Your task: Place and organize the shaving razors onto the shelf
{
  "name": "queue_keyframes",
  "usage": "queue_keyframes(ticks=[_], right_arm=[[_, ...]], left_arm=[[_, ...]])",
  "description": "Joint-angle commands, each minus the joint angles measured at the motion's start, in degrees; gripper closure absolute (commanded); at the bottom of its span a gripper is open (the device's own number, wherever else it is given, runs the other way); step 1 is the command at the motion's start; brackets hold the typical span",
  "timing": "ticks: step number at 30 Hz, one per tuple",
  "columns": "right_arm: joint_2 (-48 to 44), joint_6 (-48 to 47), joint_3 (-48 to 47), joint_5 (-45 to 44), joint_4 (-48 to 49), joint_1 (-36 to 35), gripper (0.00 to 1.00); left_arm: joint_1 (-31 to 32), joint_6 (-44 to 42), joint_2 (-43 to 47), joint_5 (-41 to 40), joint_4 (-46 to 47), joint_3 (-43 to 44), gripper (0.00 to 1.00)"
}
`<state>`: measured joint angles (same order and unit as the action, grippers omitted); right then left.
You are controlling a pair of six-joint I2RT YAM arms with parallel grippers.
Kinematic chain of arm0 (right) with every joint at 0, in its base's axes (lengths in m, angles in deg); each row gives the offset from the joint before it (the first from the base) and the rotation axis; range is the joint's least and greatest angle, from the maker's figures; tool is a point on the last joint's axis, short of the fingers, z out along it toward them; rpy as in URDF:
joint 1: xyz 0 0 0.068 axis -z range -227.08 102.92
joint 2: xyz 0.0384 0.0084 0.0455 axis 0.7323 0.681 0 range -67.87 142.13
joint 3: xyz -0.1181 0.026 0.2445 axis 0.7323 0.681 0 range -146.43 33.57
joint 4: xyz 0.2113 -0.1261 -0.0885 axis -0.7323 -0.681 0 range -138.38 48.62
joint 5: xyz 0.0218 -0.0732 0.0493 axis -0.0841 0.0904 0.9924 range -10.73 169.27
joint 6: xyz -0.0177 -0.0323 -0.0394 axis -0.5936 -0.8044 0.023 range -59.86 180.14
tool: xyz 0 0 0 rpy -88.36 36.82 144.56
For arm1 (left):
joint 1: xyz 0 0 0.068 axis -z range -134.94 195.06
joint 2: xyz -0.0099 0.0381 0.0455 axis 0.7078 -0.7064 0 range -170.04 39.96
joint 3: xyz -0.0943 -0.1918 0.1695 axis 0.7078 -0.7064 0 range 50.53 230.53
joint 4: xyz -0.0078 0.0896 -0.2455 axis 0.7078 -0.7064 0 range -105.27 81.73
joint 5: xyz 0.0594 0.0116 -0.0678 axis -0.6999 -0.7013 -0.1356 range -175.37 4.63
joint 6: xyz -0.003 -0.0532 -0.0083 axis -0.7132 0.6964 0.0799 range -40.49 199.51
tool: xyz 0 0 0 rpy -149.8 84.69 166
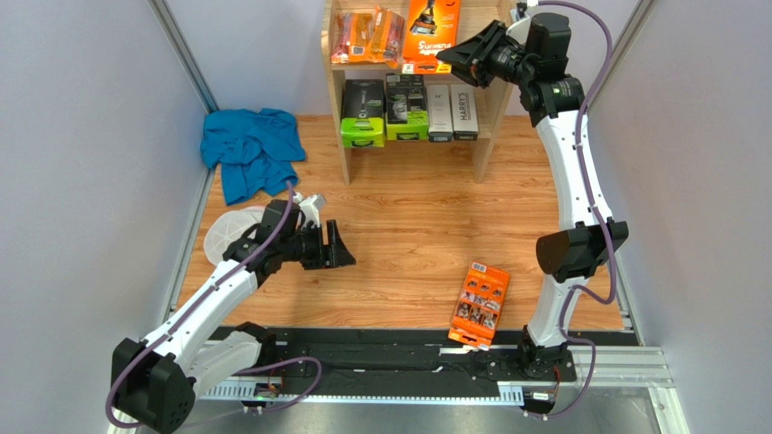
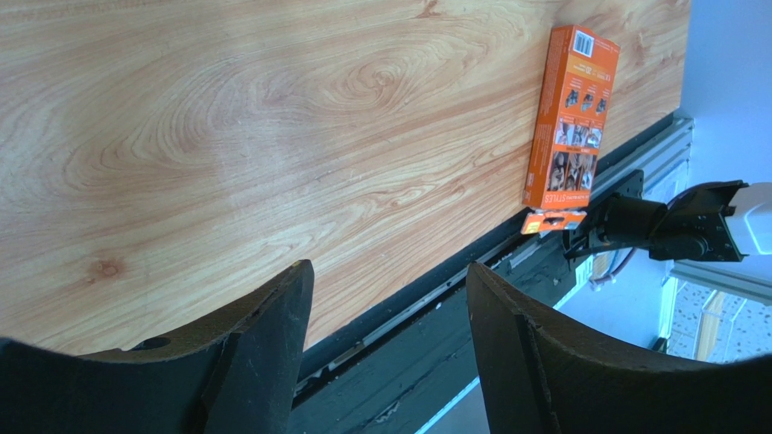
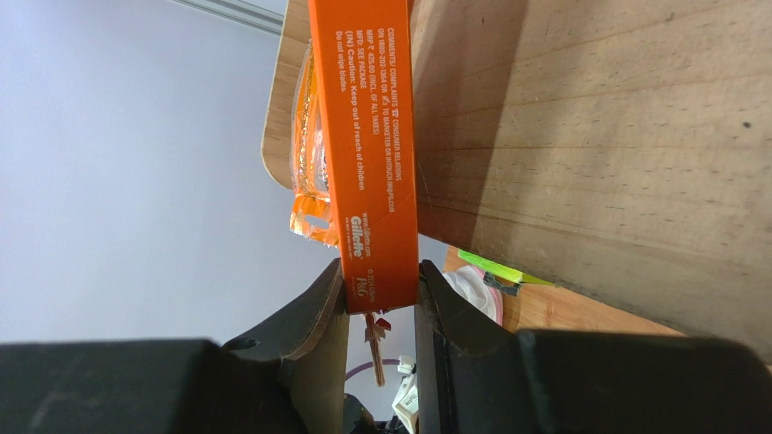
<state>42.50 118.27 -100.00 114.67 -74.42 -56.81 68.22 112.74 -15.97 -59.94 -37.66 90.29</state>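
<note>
The wooden shelf (image 1: 337, 127) stands at the back. My right gripper (image 1: 452, 57) is shut on a flat orange razor box (image 1: 431, 32) standing upright on the top tier, beside two orange blister packs (image 1: 364, 34). In the right wrist view the box's (image 3: 362, 136) narrow edge is clamped between the fingers of the gripper (image 3: 381, 282), against the shelf board (image 3: 589, 136). Two white boxes (image 1: 452, 110) and two green-and-black packs (image 1: 384, 110) fill the lower tier. A second orange box (image 1: 480, 303) (image 2: 573, 117) lies flat near the table's front edge. My left gripper (image 1: 340, 246) (image 2: 390, 271) hangs open and empty, left of it.
A blue cloth (image 1: 252, 149) lies crumpled at the back left, white mesh discs (image 1: 226, 233) just behind my left arm. A black rail (image 1: 381, 348) runs along the near edge. Pale walls close in both sides.
</note>
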Motion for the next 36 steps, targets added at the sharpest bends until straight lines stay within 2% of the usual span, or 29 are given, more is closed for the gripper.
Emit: queue_keyframes(ticks=[1,8,17,18,19,30,35,36], right_arm=[[0.6,-0.2,-2.4,1.0,1.2,-0.6,1.0],[1.1,0.1,-2.6,1.7,1.7,-0.6,0.91],[0.1,0.1,-2.6,1.3,2.1,-0.6,0.65],[0.2,0.2,-2.7,1.7,1.9,-0.6,0.48],[0.4,0.3,-2.9,1.7,1.7,-0.5,0.43],[-2.6,-0.5,0.2,2.0,0.9,-0.1,0.37],[-9.2,-2.5,7.6,1.5,1.0,0.8,0.33],[-10.9,-2.9,9.3,0.9,0.9,0.8,0.28]], left_arm=[[0.0,0.9,1.9,1.3,1.8,-1.1,0.29],[0.0,1.4,2.4,1.3,2.1,-2.4,0.29],[0.0,1.4,2.6,1.4,2.2,-2.9,0.29],[0.0,1.4,2.6,1.4,2.1,-2.9,0.29],[0.0,1.4,2.7,1.4,2.1,-2.9,0.29],[0.0,1.9,3.5,1.7,2.8,-4.3,0.29],[0.0,2.2,3.6,2.3,4.4,-5.0,0.29],[0.0,2.4,3.6,2.5,4.8,-5.0,0.29]])
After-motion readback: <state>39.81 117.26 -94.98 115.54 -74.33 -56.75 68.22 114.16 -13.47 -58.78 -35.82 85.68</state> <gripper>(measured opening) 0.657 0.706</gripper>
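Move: The right fingers already pinch the orange razor box by its near right corner on the upper shelf; its middle is about 7 cm ahead of that hand and 4 cm to its left, at about hand height. Two orange pouches lie level with the box's middle, roughly 12 and 19 cm left of the hand. The white HARRY'S box is some 6 cm ahead, 6 cm right and 20 cm lower. From the left hand, the orange box is about 35 cm ahead, 17 cm right and 32 cm up. The right hand's pinch on the near right corner of the orange box ends: it keeps its hold almost motionless at first, then the fingers spread to about twice their gap and let go. Only then does the hand begin to ease down and back, a little over 1 cm each, with the wrist hardly turning. The empty left hand sinks and draws back by some 1.5 cm, fingers still open. ##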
